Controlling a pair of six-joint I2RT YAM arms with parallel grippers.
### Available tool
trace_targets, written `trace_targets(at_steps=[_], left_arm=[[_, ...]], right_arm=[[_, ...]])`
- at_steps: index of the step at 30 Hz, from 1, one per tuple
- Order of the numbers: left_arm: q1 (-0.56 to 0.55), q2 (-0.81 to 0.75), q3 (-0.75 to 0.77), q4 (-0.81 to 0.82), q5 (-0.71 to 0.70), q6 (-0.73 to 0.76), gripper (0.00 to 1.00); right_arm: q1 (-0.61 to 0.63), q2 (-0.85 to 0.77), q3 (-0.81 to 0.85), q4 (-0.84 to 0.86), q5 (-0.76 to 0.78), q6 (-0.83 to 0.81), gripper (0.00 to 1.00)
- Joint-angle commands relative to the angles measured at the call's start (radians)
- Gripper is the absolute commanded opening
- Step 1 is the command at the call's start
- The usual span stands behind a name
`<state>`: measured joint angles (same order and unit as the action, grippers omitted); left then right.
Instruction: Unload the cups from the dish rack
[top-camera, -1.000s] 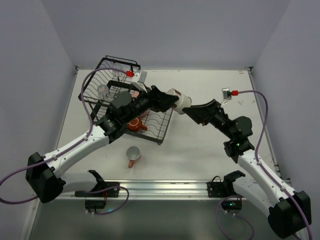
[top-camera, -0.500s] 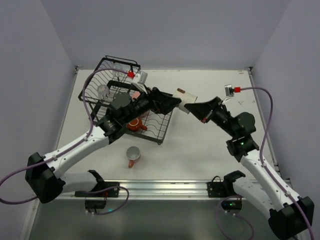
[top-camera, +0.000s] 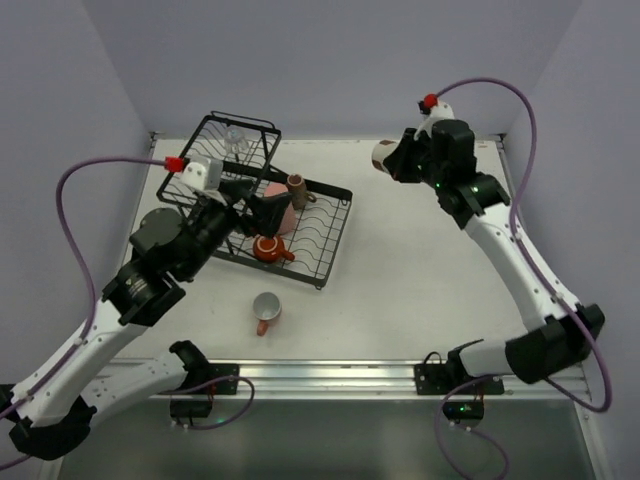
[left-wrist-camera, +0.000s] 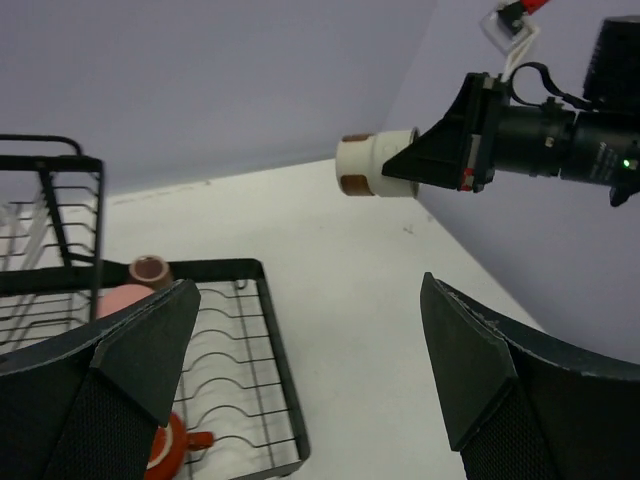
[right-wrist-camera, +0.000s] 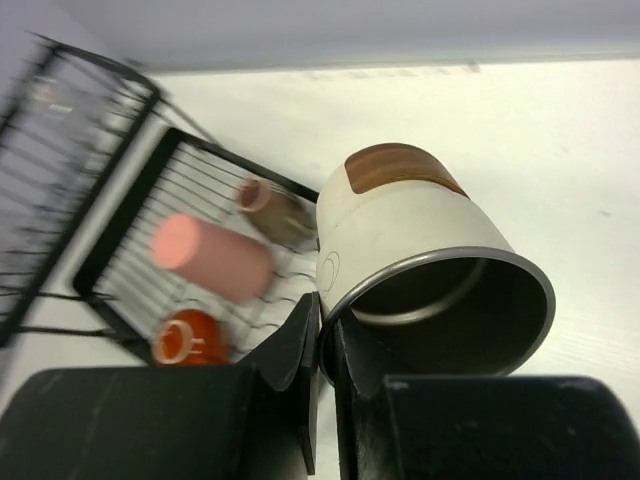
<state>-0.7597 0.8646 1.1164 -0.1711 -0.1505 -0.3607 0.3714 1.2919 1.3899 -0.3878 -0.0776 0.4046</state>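
Note:
My right gripper (top-camera: 398, 160) is shut on the rim of the cream-and-brown cup (top-camera: 384, 156), one finger inside and one outside, and holds it in the air over the table's back right. The pinch (right-wrist-camera: 328, 335) and the cup (right-wrist-camera: 430, 250) fill the right wrist view. My left gripper (top-camera: 258, 203) hangs wide open and empty above the black dish rack (top-camera: 330, 250). In the rack lie a salmon-pink tumbler (right-wrist-camera: 210, 255), a small brown cup (right-wrist-camera: 270, 205) and an orange-red mug (top-camera: 268, 250). A clear glass (top-camera: 235, 140) stands in the tilted basket. The left wrist view shows the held cup (left-wrist-camera: 375, 165) ahead.
A mug with a reddish handle stands on the table in front of the rack. Grey walls close the left, back and right sides. Purple cables loop over both arms. White table (top-camera: 420, 280) stretches right of the rack.
My left gripper opened and let go of the cream-and-brown cup, then drew back left over the rack. My right gripper shut on its rim and carried it to the back right.

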Motion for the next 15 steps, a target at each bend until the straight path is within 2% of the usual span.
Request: trace_targets(at_steps=[1,4,8,13,15], left_arm=[[0.000,-0.090,-0.052,-0.175,-0.144,0.161,1.00],[0.000,-0.188,-0.127,-0.202,-0.178,0.184,1.00],[0.000,-0.294,-0.210,-0.159,-0.175,0.180,1.00],[-0.001,-0.302,-0.262,-0.143,-0.181,0.177,1.00],[0.000,-0.305,-0.271,-0.140,-0.175,0.171,1.00]], right_arm=[[-0.023,0.170,0.159,-0.256,0.168,-0.161,0.00],[-0.038,0.348,0.324,-0.353,0.221,-0.199,0.00],[-0.042,0.614,0.541,-0.499,0.308,-0.249,0.00],[-0.049,0.879,0.878,-0.649,0.322,-0.306,0.00],[-0.049,0.937,0.957,-0.700,0.314,-0.338,0.00]])
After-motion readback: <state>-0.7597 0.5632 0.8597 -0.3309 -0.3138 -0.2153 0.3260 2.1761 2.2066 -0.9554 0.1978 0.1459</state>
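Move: The right hand holds the white cup. The bare table it is heading for is about 20 cm ahead, 4 cm to its right and 29 cm below; the rack's far right corner lies some 17 cm ahead and 7 cm left. The open left hand has the red mug about 11 cm ahead, 4 cm left and 36 cm below, the pink cup 21 cm ahead and 2 cm left, the grey cup 6 cm back and 3 cm left. Still pinching the white cup by its rim, the right hand sinks fast, about 16 cm, while reaching 13 cm forward and slightly right over the bare table beyond the rack's right side, fingers tipping down and its left side dropping some 30 degrees. The left hand, open and empty, swings 7 cm left, then mainly sinks, nearly 8 cm in all, towards the red mug's side of the rack. ##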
